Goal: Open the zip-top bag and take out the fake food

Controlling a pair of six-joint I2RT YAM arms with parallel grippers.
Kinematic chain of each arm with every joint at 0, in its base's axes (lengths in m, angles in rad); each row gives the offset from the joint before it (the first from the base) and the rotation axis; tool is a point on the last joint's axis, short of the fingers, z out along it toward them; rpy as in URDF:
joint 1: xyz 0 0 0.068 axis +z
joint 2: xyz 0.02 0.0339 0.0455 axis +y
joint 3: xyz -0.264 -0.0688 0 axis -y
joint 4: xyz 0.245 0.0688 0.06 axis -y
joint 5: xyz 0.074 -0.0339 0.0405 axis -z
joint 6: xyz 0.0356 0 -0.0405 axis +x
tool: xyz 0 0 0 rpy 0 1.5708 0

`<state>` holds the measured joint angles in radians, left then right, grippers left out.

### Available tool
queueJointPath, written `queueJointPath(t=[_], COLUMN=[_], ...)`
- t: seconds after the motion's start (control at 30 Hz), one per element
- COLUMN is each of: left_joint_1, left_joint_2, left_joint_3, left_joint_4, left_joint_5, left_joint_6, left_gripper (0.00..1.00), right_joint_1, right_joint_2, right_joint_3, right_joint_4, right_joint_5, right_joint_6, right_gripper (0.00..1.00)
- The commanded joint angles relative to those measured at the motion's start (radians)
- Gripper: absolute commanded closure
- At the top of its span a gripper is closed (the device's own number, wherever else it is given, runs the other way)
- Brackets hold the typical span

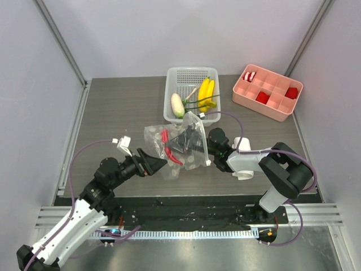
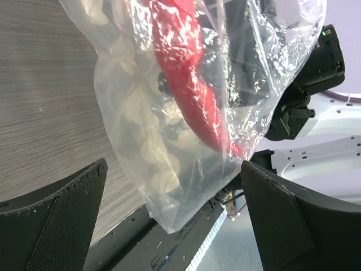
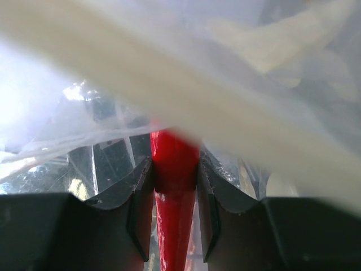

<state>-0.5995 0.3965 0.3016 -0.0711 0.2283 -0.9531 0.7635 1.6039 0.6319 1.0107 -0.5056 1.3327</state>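
The clear dotted zip-top bag (image 1: 176, 148) is held up off the table, mouth toward the right. My right gripper (image 1: 186, 142) reaches inside it and is shut on a red chili (image 3: 175, 169), a piece of the fake food, pinched between both pads. In the left wrist view the chili (image 2: 186, 73) shows through the bag's plastic (image 2: 146, 158). My left gripper (image 2: 175, 209) stands open, with the bag's lower corner hanging between its fingers and touching neither. From above, the left gripper (image 1: 159, 164) sits at the bag's near-left corner.
A white basket (image 1: 170, 101) behind the bag holds a yellow banana bunch (image 1: 206, 92), a white radish (image 1: 177, 105) and green stems. A pink tray (image 1: 243, 93) with red blocks stands at the back right. The table's near edge and black rail run just below the bag.
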Motion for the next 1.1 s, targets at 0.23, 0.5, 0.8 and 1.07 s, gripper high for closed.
queueJointPath(t=[0.23,0.5,0.8,1.07], left_joint_1=[0.053,0.069,0.072,0.073], left_joint_2=[0.096,0.081,0.192,0.176], left_joint_3=[-0.009,0.088,0.197,0.229], left_joint_4=[0.215,-0.108,-0.24,-0.326], left_joint_5=[0.036,-0.124,-0.047,-0.107], left_joint_6=[-0.039,0.086,0.198,0.254], left_gripper=[0.58,1.0,1.0,1.0], right_joint_1=[-0.001,-0.003,-0.004,-0.015], right_joint_2=[-0.055,-0.177,-0.302,-0.346], right_joint_3=[-0.04,0.027,0.209,0.215], right_joint_4=[0.068,-0.383,-0.897,-1.005], right_joint_5=[-0.053,-0.021,0.073,0.11], right_joint_6=[0.008,-0.297,-0.843,-1.009], right_gripper=[0.99,0.99,0.99,0.99])
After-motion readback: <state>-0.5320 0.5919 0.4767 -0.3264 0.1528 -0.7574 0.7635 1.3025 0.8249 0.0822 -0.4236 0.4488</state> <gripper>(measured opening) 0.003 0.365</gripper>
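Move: The left hand is open, with the near lower edge of the zip-top bag just off its fingertips, about 3 cm ahead, 3 cm to the right and level; the red chilli inside lies some 6 cm ahead, 5 cm right and 2 cm up. The right hand holds the chilli, the bag's mouth about 12 cm to its right and 3 cm ahead, level. The basket lies roughly 30 cm ahead of the right hand, 9 cm right and 16 cm below. Forward by about 3 cm goes the left hand, its fingers closing fully to pinch the bag's edge, then it draws left and sinks a few centimetres, still pinching. The right hand keeps its grip on the chilli inside the bag, eases slightly back and down, then pulls about 4 cm right towards the mouth while rolling and dipping its fingertips some 30 degrees. ##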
